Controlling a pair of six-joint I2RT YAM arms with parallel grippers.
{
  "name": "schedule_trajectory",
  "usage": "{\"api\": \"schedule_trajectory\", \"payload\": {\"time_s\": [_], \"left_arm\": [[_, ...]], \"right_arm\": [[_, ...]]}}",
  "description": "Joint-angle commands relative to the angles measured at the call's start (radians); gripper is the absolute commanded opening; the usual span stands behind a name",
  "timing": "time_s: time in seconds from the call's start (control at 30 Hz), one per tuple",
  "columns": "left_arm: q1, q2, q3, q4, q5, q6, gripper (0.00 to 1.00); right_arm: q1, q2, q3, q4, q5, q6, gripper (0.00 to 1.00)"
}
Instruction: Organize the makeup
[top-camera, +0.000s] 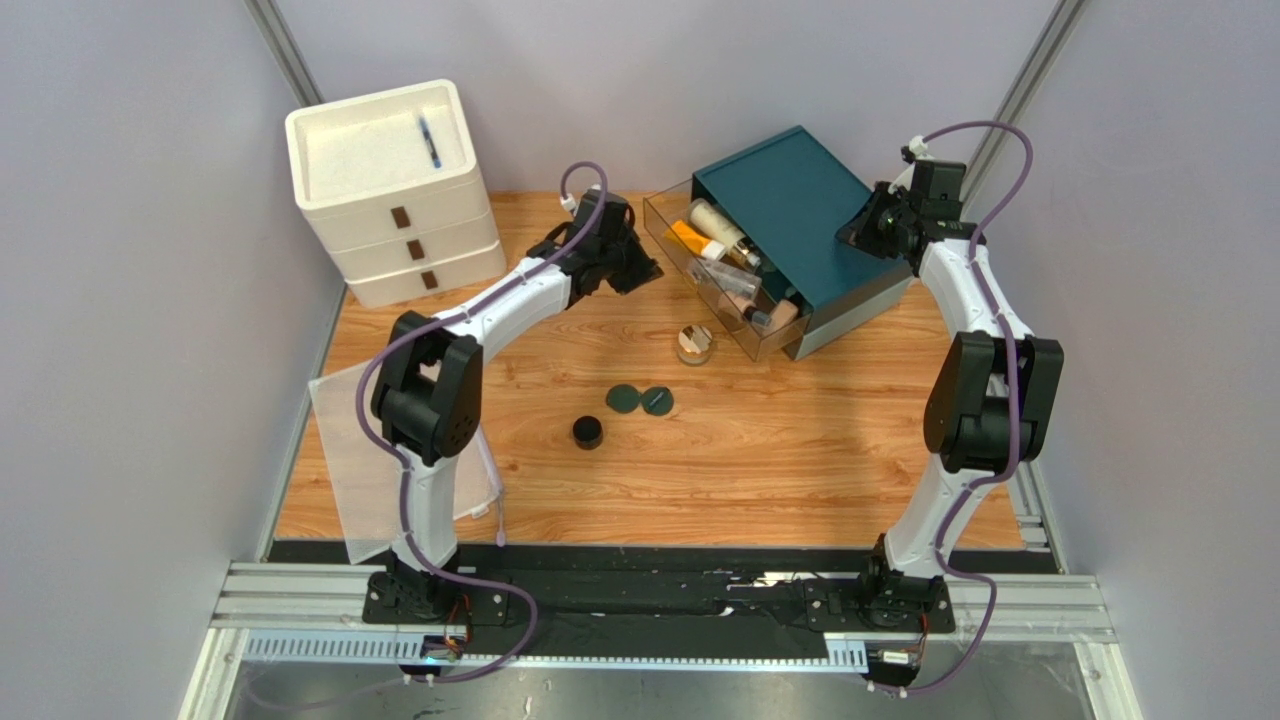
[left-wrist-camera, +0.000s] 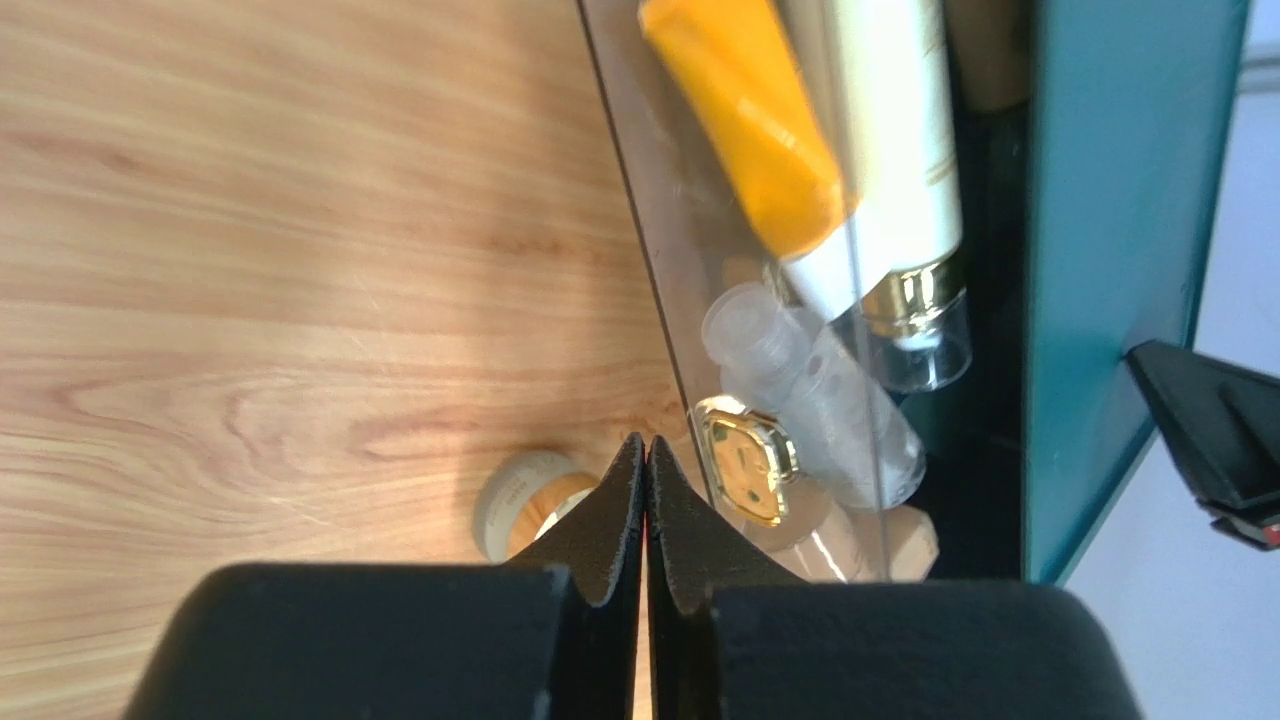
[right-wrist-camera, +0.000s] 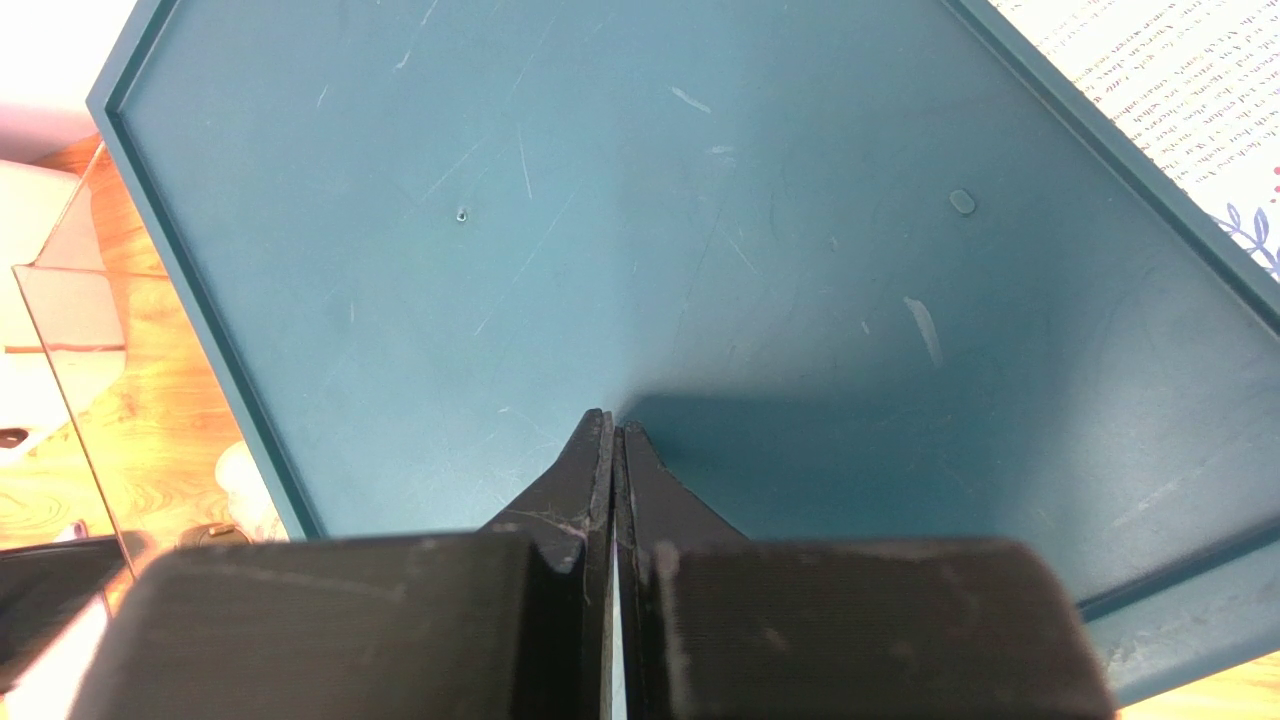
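A teal box at the back right has its clear drawer pulled out. Lying in the drawer are the orange tube, the cream pump bottle, a clear bottle and a gold-capped beige bottle. On the table stand a gold-lidded jar, two dark green compacts and a black jar. My left gripper is shut and empty, just outside the drawer's wall, above the gold-lidded jar. My right gripper is shut and empty over the box's top.
A white three-drawer unit stands at the back left with a blue pen on top. A pale sheet lies at the table's left edge. Grey walls close in both sides. Printed paper shows beyond the box.
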Motion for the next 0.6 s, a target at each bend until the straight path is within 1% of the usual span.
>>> {"api": "schedule_trajectory", "payload": {"time_s": [0.0,0.1,0.23,0.3,0.43,0.47,0.5,0.57], "left_arm": [[-0.018,0.085,0.046,0.024,0.144,-0.076,0.00],[-0.032,0.134,0.111,0.011,0.151,-0.070,0.00],[-0.043,0.211,0.258,-0.022,0.185,-0.069,0.00],[-0.056,0.249,0.300,-0.022,0.197,-0.084,0.00],[-0.093,0.332,0.470,-0.044,0.213,-0.109,0.00],[-0.099,0.377,0.505,-0.063,0.216,-0.115,0.00],[-0.115,0.398,0.571,-0.071,0.225,-0.124,0.00],[-0.127,0.459,0.630,-0.077,0.240,-0.158,0.00]], "right_arm": [[0.012,0.182,-0.121,-0.344,0.106,-0.067,0.00],[0.012,0.181,-0.127,-0.341,0.109,-0.069,0.00],[0.012,0.179,-0.132,-0.339,0.106,-0.067,0.00],[0.012,0.178,-0.130,-0.339,0.108,-0.066,0.00],[0.012,0.179,-0.126,-0.339,0.108,-0.067,0.00],[0.012,0.179,-0.126,-0.341,0.108,-0.066,0.00],[0.012,0.179,-0.126,-0.341,0.104,-0.067,0.00],[0.012,0.181,-0.126,-0.341,0.104,-0.067,0.00]]}}
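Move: The clear drawer's front panel stands open, its middle some 6 cm to the left hand's right, 1 cm back and 6 cm lower. Inside, the orange tube is about 5 cm ahead and 7 cm right, the clear bottle 12 cm right and 1 cm back; the small jar on the table lies 6 cm right and 11 cm back. From the right hand the panel is roughly 22 cm left, 6 cm back and a little below. Rightwards and down at first, about 5 cm each way, the left hand brings its shut fingertips to the clear drawer's front panel; then, staying low, it pushes the panel right and a little forward for another 5 cm or so, towards the cabinet. The right hand stays put, its shut fingers still resting on the cabinet's teal top. ##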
